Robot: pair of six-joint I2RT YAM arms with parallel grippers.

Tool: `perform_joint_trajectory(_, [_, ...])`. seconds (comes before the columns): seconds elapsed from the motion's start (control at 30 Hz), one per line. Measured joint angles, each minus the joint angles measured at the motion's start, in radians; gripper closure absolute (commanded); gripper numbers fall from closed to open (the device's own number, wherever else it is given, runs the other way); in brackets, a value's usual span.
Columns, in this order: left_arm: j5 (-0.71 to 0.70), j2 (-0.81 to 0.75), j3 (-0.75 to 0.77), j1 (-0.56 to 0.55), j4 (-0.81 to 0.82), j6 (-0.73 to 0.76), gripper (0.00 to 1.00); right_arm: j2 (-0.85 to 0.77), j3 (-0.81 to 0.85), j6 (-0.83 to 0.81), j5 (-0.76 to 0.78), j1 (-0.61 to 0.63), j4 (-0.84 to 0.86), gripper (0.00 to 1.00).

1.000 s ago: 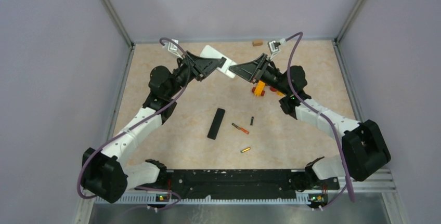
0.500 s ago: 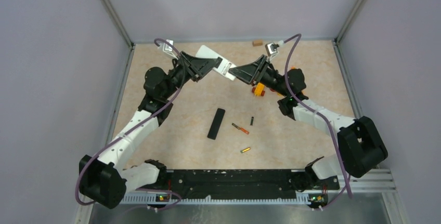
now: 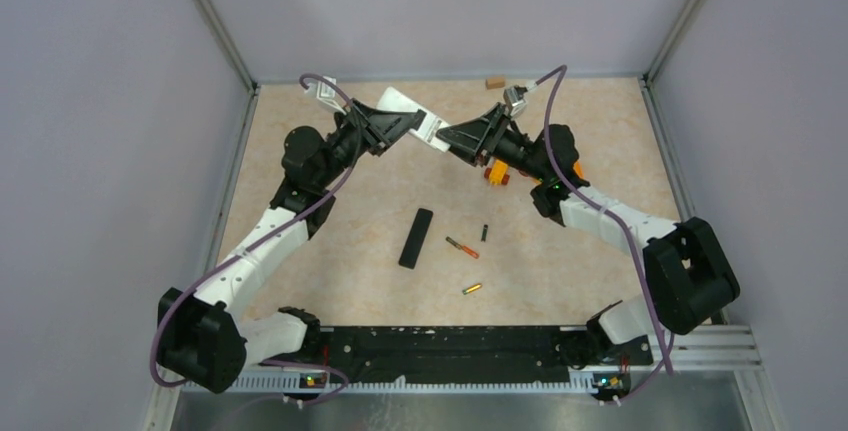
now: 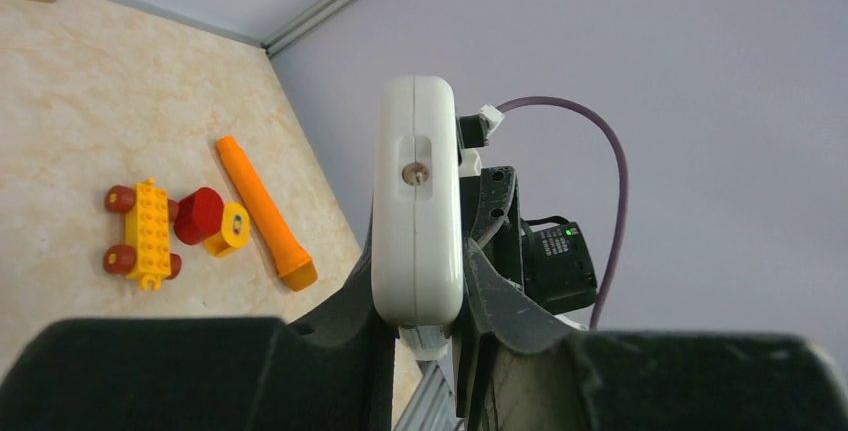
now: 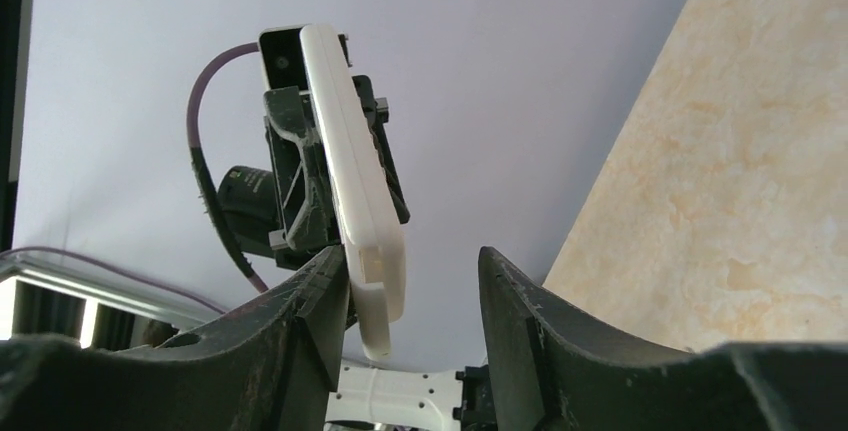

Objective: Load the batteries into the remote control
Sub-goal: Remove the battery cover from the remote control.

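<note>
The white remote control (image 3: 402, 102) is held up off the table with my left gripper (image 3: 415, 123) shut on its middle. In the left wrist view the remote control (image 4: 417, 211) stands edge-on between the left gripper's (image 4: 417, 286) fingers. My right gripper (image 3: 452, 139) is open around the remote's near end. In the right wrist view the remote (image 5: 360, 191) lies against the right gripper's (image 5: 412, 261) left finger, with a wide gap to the other finger. Two batteries (image 3: 462, 246) (image 3: 472, 288) lie on the table.
A slim black bar (image 3: 416, 238) and a tiny dark piece (image 3: 485, 232) lie near the batteries. A yellow wheeled brick (image 4: 145, 231), a red cylinder (image 4: 200, 213) and an orange stick (image 4: 265, 213) sit below the right arm. A wooden block (image 3: 493, 82) rests by the back wall.
The right gripper's jaws have spread apart at the remote's end. Both grippers and the remote have shifted slightly to the left.
</note>
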Motion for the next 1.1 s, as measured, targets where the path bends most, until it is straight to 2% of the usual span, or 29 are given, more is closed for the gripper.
perform_joint_trajectory(0.27, [-0.032,0.002,0.0,0.0,-0.044,0.106,1.0,0.0,0.048,-0.011,0.0,-0.001,-0.171,0.56])
perform_joint_trajectory(0.5, [-0.046,0.002,0.0,0.0,-0.09,0.208,1.0,0.0,0.05,-0.018,0.001,-0.003,-0.255,0.61])
perform_joint_trajectory(0.93, [-0.112,-0.012,0.001,0.0,-0.177,0.362,1.0,0.0,0.05,-0.028,-0.027,-0.006,-0.318,0.9])
perform_joint_trajectory(1.1, [-0.182,-0.013,0.001,-0.001,-0.253,0.416,1.0,0.0,0.049,-0.073,-0.027,-0.007,-0.303,0.97])
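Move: The battery cover juts from the near, lower end of the white remote, already between the open right fingers, its middle 1–2 cm left of that hand and a little above and behind it. The remote's middle, still gripped by the left hand, lies about 4 cm ahead of the right hand, 6 cm left and 4 cm higher. From the left hand the cover is roughly 4 cm back, 4 cm right and 3 cm lower. On the table, some 32 cm below the right hand, a black remote lies 7 cm left, about level. Lower the right gripper about 4 cm alongside the remote, closing the fingers to pinch the battery cover, then hold it there. Keep the left grip on the remote and bring it down about 6 cm with a little forward and left, rolling its left side up some 20 degrees and turning slightly counter-clockwise, so that the remote draws away from the pinched cover. ##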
